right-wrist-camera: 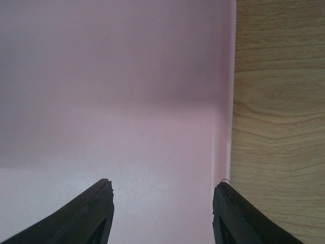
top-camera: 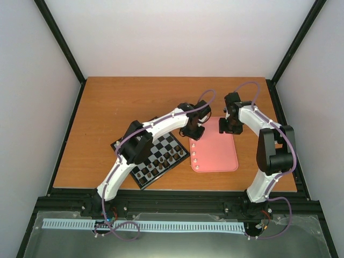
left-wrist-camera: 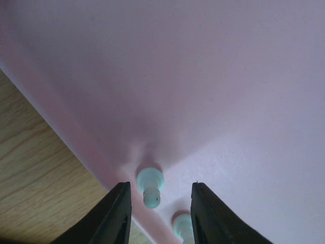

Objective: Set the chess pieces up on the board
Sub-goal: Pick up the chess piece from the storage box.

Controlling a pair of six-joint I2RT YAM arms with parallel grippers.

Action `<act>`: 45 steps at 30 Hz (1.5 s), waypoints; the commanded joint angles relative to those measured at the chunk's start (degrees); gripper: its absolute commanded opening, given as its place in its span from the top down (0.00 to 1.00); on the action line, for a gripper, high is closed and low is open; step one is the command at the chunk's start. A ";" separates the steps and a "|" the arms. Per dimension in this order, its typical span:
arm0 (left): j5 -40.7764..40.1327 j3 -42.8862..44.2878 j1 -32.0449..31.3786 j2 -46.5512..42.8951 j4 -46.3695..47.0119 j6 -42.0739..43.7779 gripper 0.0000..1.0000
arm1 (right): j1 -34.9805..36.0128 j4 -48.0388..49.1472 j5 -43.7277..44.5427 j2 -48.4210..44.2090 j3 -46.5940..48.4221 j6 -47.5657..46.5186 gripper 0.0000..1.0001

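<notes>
The black and silver board [top-camera: 152,144] lies left of centre, partly under my left arm. Several cream chess pieces [top-camera: 194,156] stand in a row along the left edge of the pink tray [top-camera: 217,153]. My left gripper [top-camera: 192,132] hangs over the far end of that row. In the left wrist view its jaws [left-wrist-camera: 160,192] stand apart around one cream piece [left-wrist-camera: 150,186], with a gap on each side. A second cream piece [left-wrist-camera: 183,227] shows by the right finger [left-wrist-camera: 210,216]. My right gripper [top-camera: 230,127] is open over bare tray near its right rim [right-wrist-camera: 223,132], holding nothing.
Dark brown pieces [top-camera: 167,156] stand on the board's near-right squares. The tray lies directly right of the board on the wooden table [top-camera: 118,107]. A black frame rail [top-camera: 177,201] runs along the near edge, and white walls enclose the other three sides.
</notes>
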 commanded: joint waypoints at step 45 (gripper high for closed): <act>-3.40 -0.17 2.82 -11.96 -5.51 -1.15 0.99 | -0.80 0.10 -1.14 -2.19 -0.36 -1.16 0.46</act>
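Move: The pawn to be taken stands practically between the left hand's open fingers, straight beneath, its middle about 1 cm below. It is the far end of the row along the pink box's left wall: the second pawn is some 3 cm back, the third about 7 cm back. The chessboard's centre lies roughly 20 cm to the left and 7 cm back. From the right hand this pawn is about 16 cm left and 2 cm back. The left fingers close on the pawn from both sides and pinch it. The hand settles about 1 cm while they shut, nearly still otherwise and pointing down, then at the very end lifts the pawn some 2 cm, easing slightly forward and left. ##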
